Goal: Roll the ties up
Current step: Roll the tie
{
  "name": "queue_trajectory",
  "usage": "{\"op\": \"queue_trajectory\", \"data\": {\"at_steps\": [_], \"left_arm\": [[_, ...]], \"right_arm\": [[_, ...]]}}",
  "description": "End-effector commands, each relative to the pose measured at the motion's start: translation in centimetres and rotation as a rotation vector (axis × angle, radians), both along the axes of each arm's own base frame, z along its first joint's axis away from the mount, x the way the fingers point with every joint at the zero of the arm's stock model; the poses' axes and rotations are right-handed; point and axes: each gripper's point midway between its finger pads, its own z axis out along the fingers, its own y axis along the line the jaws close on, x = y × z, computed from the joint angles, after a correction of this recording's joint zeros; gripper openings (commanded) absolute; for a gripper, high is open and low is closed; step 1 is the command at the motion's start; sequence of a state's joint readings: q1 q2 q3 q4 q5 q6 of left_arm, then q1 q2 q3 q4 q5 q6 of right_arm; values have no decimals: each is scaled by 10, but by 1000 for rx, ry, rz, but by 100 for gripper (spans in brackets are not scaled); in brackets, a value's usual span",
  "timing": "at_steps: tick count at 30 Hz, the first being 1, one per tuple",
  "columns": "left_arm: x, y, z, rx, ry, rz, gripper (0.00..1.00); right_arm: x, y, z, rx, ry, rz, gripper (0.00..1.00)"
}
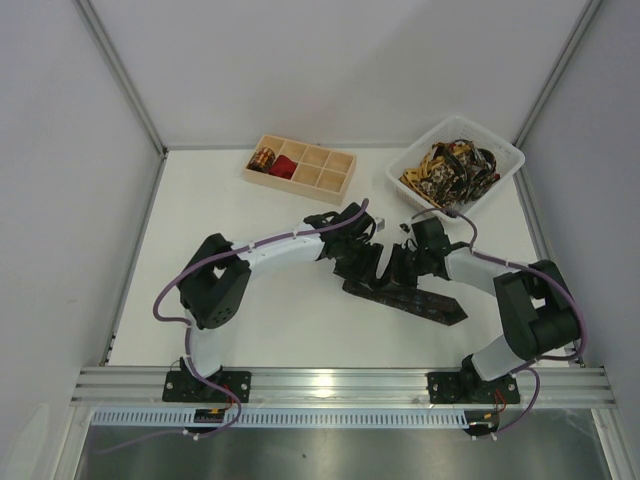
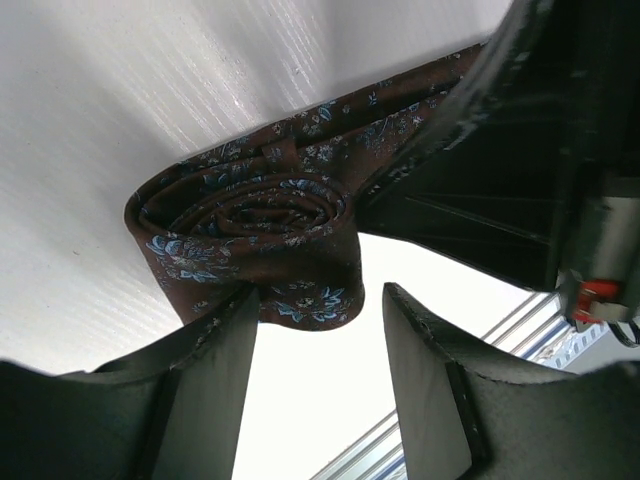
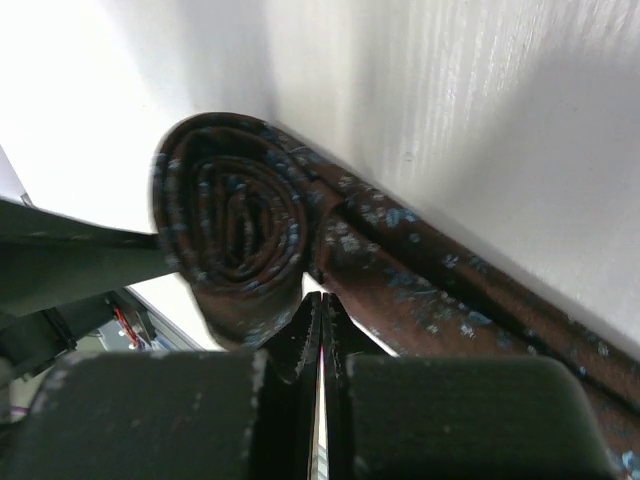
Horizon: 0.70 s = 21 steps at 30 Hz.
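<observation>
A dark brown tie with small blue flowers lies mid-table, its flat tail [image 1: 425, 302] running toward the front right. One end is wound into a coil [image 2: 255, 225], also seen on edge as a coil [image 3: 235, 235]. My left gripper [image 2: 320, 300] is open just short of the coil, its left fingertip [image 2: 235, 310] against the coil's underside, nothing between the fingers. My right gripper [image 3: 322, 310] is shut, its tips in the crease between the coil and the tail [image 3: 430, 290]. Both grippers meet over the tie, left gripper [image 1: 362, 250] and right gripper [image 1: 398, 262].
A pale wooden tray [image 1: 330, 170] at the back holds a gold-and-black coil [image 1: 263, 158] and a red coil [image 1: 287, 167]. A white basket [image 1: 505, 165] at the back right holds several loose patterned ties [image 1: 450, 168]. The right arm's body [image 2: 520, 150] crowds the left wrist view.
</observation>
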State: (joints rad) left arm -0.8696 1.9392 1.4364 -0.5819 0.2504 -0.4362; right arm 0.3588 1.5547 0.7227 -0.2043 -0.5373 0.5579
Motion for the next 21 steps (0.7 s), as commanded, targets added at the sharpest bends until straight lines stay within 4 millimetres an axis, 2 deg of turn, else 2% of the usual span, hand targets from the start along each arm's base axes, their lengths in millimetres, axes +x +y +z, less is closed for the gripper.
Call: {"op": "queue_trajectory", "data": {"at_steps": [1,8,13,16,21], "left_arm": [[3,-15,10,-48,-16,-10,58],[4,-16,13,-51,-23,-19,59],[5,-16,16,-52,-28,-19,59],[5,-16,17,-53,-31,-19,59],[6,-17,17,-53,-31,-24,59]], "right_arm": [[19,0,35,8,-112,6,0],[31,-1,62,57,-156,9,0],[30,14,76,184,-140,68,0],[25,25,80,289,-108,100,0],[22,31,76,345,-90,124,0]]}}
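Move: The tie's roll sits about 4 cm to the left of the right hand and level with it in reach, its middle a centimetre or so lower; from the left hand it is some 2 cm ahead, 1 cm to the left and slightly below. The flat tail's middle lies about 8 cm to the right of the right hand and 5 cm back, 3 cm lower. The white basket stands some 26 cm ahead and 15 cm to the right of the right hand. The right hand, fingers still shut, comes free beside the roll's right flank and rises about 6 cm, carrying forward some 2.5 cm on the way, then swings about 2 cm left above the roll's right side while its left side tilts up some 15 degrees. The left hand stays practically in place, fingers still half open, and keeps one fingertip against the roll's left side. ##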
